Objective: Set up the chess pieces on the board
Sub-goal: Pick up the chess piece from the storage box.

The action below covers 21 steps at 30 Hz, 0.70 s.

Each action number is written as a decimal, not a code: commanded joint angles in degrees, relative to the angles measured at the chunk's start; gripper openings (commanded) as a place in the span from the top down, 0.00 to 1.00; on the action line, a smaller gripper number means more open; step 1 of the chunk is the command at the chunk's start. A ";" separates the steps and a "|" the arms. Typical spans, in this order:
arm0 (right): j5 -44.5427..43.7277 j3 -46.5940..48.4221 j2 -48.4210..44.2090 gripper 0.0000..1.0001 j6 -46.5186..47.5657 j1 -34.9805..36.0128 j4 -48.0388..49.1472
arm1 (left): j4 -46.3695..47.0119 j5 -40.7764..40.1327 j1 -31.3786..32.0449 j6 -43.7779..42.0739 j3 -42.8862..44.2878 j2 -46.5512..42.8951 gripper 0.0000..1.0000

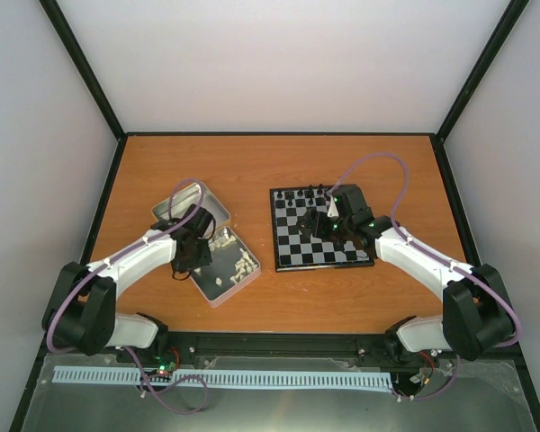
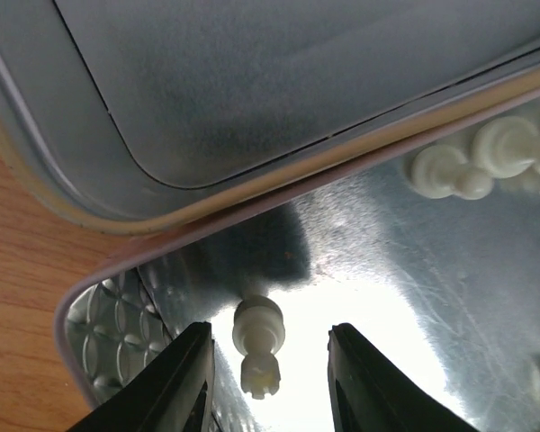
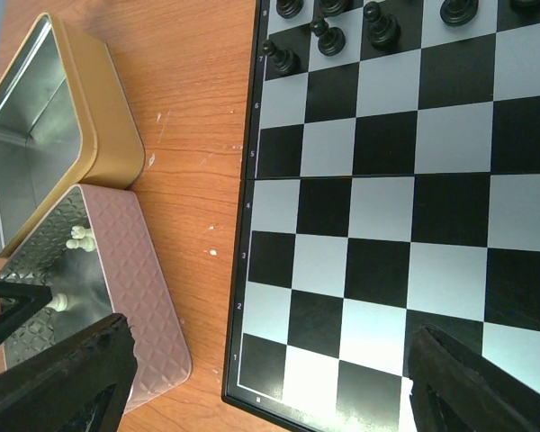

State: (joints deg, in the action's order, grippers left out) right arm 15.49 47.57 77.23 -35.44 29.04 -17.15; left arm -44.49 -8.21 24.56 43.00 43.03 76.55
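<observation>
Several cream chess pieces [image 1: 240, 264] lie in the pink-sided tin [image 1: 218, 300] left of the board [image 1: 297, 247]. My left gripper [image 1: 191, 261] is down inside that tin, open. In the left wrist view its fingers [image 2: 184, 382] stand either side of one lying cream piece [image 2: 258, 346], with a gap on each side; more cream pieces [image 2: 486, 157] lie at the upper right. My right gripper [image 1: 337, 232] hovers open and empty over the board [image 3: 378, 225]. No cream pieces show on the board.
Black pieces [image 1: 304, 194] stand along the board's far rows, also in the right wrist view [image 3: 378, 27]. A second, empty gold-sided tin [image 1: 182, 205] sits behind the pink one, overlapping its rim [image 2: 252, 81]. Wooden table all round.
</observation>
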 commanded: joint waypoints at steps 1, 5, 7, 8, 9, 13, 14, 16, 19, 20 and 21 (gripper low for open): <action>-1.77 1.82 0.15 0.18 -0.24 0.58 -0.43 | 1.66 -0.84 0.58 1.10 -0.81 1.43 0.64; -2.69 1.82 -0.06 0.18 -0.15 0.58 -1.10 | 2.25 -0.24 0.58 0.77 -0.79 1.78 0.75; -2.80 2.07 0.08 0.18 -0.32 0.58 -1.49 | 2.58 0.16 0.58 0.73 -0.77 1.23 0.83; -2.86 2.45 0.25 0.18 -0.40 0.56 -1.82 | 2.91 0.38 0.58 0.76 -0.83 0.92 0.86; -3.15 2.70 0.24 0.18 -0.40 0.58 -2.22 | 3.14 0.54 0.58 0.68 -0.77 0.81 0.88; -5.05 2.93 -1.10 0.18 -0.65 0.55 -3.22 | 3.05 0.76 0.58 -0.39 0.44 0.08 0.92; -5.73 2.76 -1.55 0.18 -0.79 0.58 -3.24 | 2.95 0.88 0.60 -0.79 1.00 -0.13 0.93; -7.15 2.33 -2.61 0.18 -1.05 0.58 -3.56 | 2.88 1.01 0.58 -1.78 2.20 -1.50 0.94; -9.42 1.69 -4.63 0.18 -1.56 0.49 -4.14 | 3.08 2.55 0.58 -3.69 3.90 -3.58 0.94; -10.55 1.23 -5.42 0.18 -1.99 0.43 -4.27 | 3.23 3.36 0.66 -4.38 4.36 -4.37 0.93; -11.73 0.79 -6.49 0.18 -2.58 0.41 -4.29 | 3.41 4.15 0.67 -5.01 4.88 -5.10 0.94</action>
State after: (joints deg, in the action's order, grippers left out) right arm 9.08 49.15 74.59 -36.34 29.04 -21.02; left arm -42.41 -6.59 24.60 41.45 43.77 75.00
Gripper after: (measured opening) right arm 0.820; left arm 0.111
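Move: The lone pale chess piece stands upright in the storage box, already between the left hand's parted fingertips, directly below its hand point by about 2 cm. Other pieces stand along the box wall some 6 cm ahead and 7 cm right of that hand; a heap lies about 11 cm to its right, level with it, and a stray piece about 5 cm right and 4 cm back. From the right hand, the lone piece is roughly 25 cm left, 8 cm back and 10 cm below. The left hand sinks only about 1 cm more over the lone piece, closes its fingers from part-open to nearly shut so that they pinch the piece near its top, then rises a good 2 cm off its low point while easing a little forward and right, keeping the grip. Meanwhile the right hand, holding nothing and still wide open over the board, drifts about 2 cm to its right and a little up, turning slightly clockwise. ##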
